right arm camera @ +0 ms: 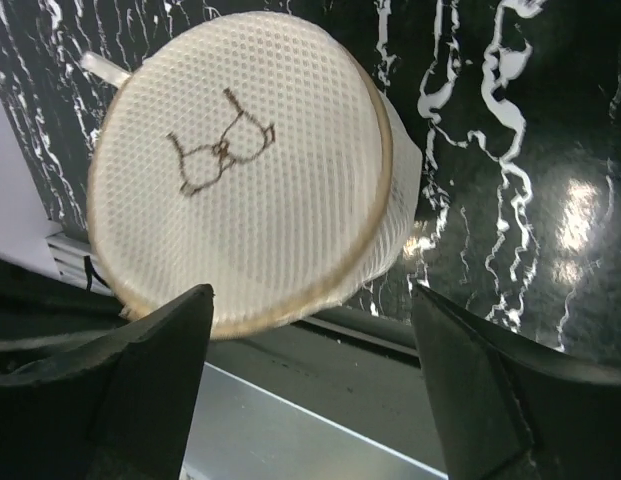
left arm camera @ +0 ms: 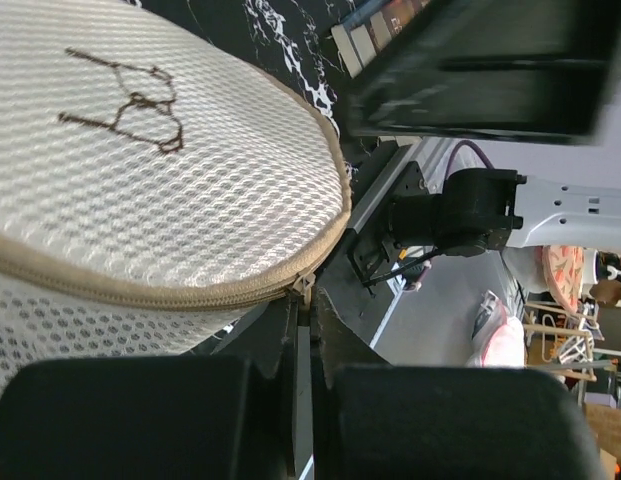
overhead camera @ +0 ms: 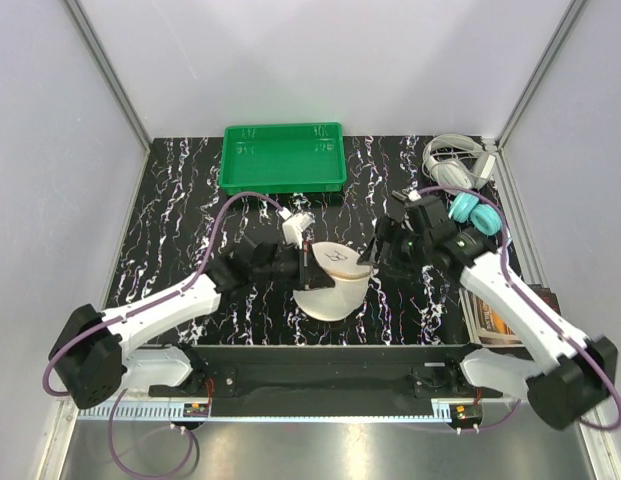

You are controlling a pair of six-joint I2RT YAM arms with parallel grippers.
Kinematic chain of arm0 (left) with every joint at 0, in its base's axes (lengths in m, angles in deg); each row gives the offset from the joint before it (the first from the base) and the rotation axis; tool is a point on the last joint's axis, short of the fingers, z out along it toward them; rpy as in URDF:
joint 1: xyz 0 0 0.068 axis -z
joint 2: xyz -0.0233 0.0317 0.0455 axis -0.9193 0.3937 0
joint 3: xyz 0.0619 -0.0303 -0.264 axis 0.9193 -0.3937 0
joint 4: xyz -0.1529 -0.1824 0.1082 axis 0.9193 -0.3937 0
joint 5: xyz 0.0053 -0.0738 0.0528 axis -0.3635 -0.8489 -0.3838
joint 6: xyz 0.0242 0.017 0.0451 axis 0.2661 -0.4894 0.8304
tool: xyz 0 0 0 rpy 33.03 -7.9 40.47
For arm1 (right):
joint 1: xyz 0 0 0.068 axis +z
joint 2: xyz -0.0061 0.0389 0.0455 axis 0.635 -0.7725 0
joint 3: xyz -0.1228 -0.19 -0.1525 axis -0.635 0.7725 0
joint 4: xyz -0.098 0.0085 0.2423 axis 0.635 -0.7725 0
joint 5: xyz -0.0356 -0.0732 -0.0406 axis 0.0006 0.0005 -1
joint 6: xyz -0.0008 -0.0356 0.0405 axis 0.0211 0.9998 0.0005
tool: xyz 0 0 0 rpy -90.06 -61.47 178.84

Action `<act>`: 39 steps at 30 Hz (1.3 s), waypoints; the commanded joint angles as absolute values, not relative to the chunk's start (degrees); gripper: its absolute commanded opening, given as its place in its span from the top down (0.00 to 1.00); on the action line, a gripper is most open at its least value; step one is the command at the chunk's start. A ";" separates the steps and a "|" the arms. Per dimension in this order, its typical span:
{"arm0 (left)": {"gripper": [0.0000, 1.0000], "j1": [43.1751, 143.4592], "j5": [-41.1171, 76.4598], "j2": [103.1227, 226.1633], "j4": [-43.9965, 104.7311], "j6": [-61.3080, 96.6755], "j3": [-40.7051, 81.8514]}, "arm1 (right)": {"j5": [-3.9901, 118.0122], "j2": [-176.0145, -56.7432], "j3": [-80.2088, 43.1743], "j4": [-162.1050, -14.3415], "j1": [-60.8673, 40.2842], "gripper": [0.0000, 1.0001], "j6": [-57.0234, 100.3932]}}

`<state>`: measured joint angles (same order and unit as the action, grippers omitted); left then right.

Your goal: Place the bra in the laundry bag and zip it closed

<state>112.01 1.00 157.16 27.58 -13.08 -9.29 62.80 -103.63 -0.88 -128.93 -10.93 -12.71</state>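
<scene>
The laundry bag (overhead camera: 335,278) is a cream mesh drum lying near the table's front edge, its round face with the dark mark (right arm camera: 222,148) turned up. Its zipper rim (left arm camera: 140,290) runs closed along the stretch that shows, up to the pull (left arm camera: 307,287). My left gripper (left arm camera: 308,305) is shut on that pull at the bag's left side (overhead camera: 308,268). My right gripper (right arm camera: 312,300) stands open just off the bag's right edge (overhead camera: 375,256), touching nothing, one finger (right arm camera: 160,350) on each side of the lower rim. The bra is hidden.
A green plastic tray (overhead camera: 283,157) stands at the back. Teal headphones (overhead camera: 474,212) and a white cabled set (overhead camera: 455,158) lie at the back right. A printed booklet (overhead camera: 490,322) lies under the right arm. The table's front rail (right arm camera: 410,360) runs right beside the bag.
</scene>
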 commanded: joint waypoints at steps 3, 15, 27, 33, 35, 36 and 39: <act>1.00 114.71 0.35 158.23 33.71 -14.24 -6.86 | 59.55 -92.27 3.23 -137.11 -10.94 0.11 -17.10; 1.00 121.75 3.52 163.76 35.64 -15.56 -4.40 | 70.56 -75.91 23.10 -111.54 -11.03 0.23 -54.90; 1.00 124.56 5.72 166.58 36.53 -15.91 -2.47 | 69.32 -76.34 27.94 -105.91 -10.15 0.54 -61.24; 1.00 124.56 5.89 166.85 35.74 -15.39 -2.20 | 70.55 -79.06 30.31 -100.29 -10.15 0.89 -61.24; 1.00 123.78 7.55 165.53 32.33 -14.25 -2.47 | 70.46 -79.85 31.01 -98.27 -10.24 1.00 -59.84; 1.00 123.16 8.43 164.66 31.00 -13.37 -2.90 | 70.29 -80.21 30.93 -98.18 -10.24 1.00 -58.79; 1.00 117.64 9.06 159.39 25.92 -11.53 -7.89 | 72.30 -82.75 29.44 -98.00 -10.68 1.00 -52.82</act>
<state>123.07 6.25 166.25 30.15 -14.96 -4.94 70.28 -80.38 30.90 -102.00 -10.56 -59.16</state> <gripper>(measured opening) 0.028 0.022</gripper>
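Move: About 7 cm to the right hand's left, 3 cm back and slightly below lies the stretch of laundry bag rim it goes for; the zip end in the left fingers is roughly 12 cm left and 4 cm back. The green tray stands some 24 cm ahead of the right hand and 20 cm left, about 9 cm lower. From the left hand, that rim stretch lies about 5 cm right and 1 cm ahead, nearly level. Drawing back about 7 cm, then easing a little forward and left, the open right hand swings its fingers some 40 degrees from pointing down to pointing left, then shuts them on the laundry bag's rim beside the left fingers. The left hand keeps its pinch on the zip end, carrying the bag about 6 cm right and 4 cm back towards the right hand, then eases slightly back the other way. ##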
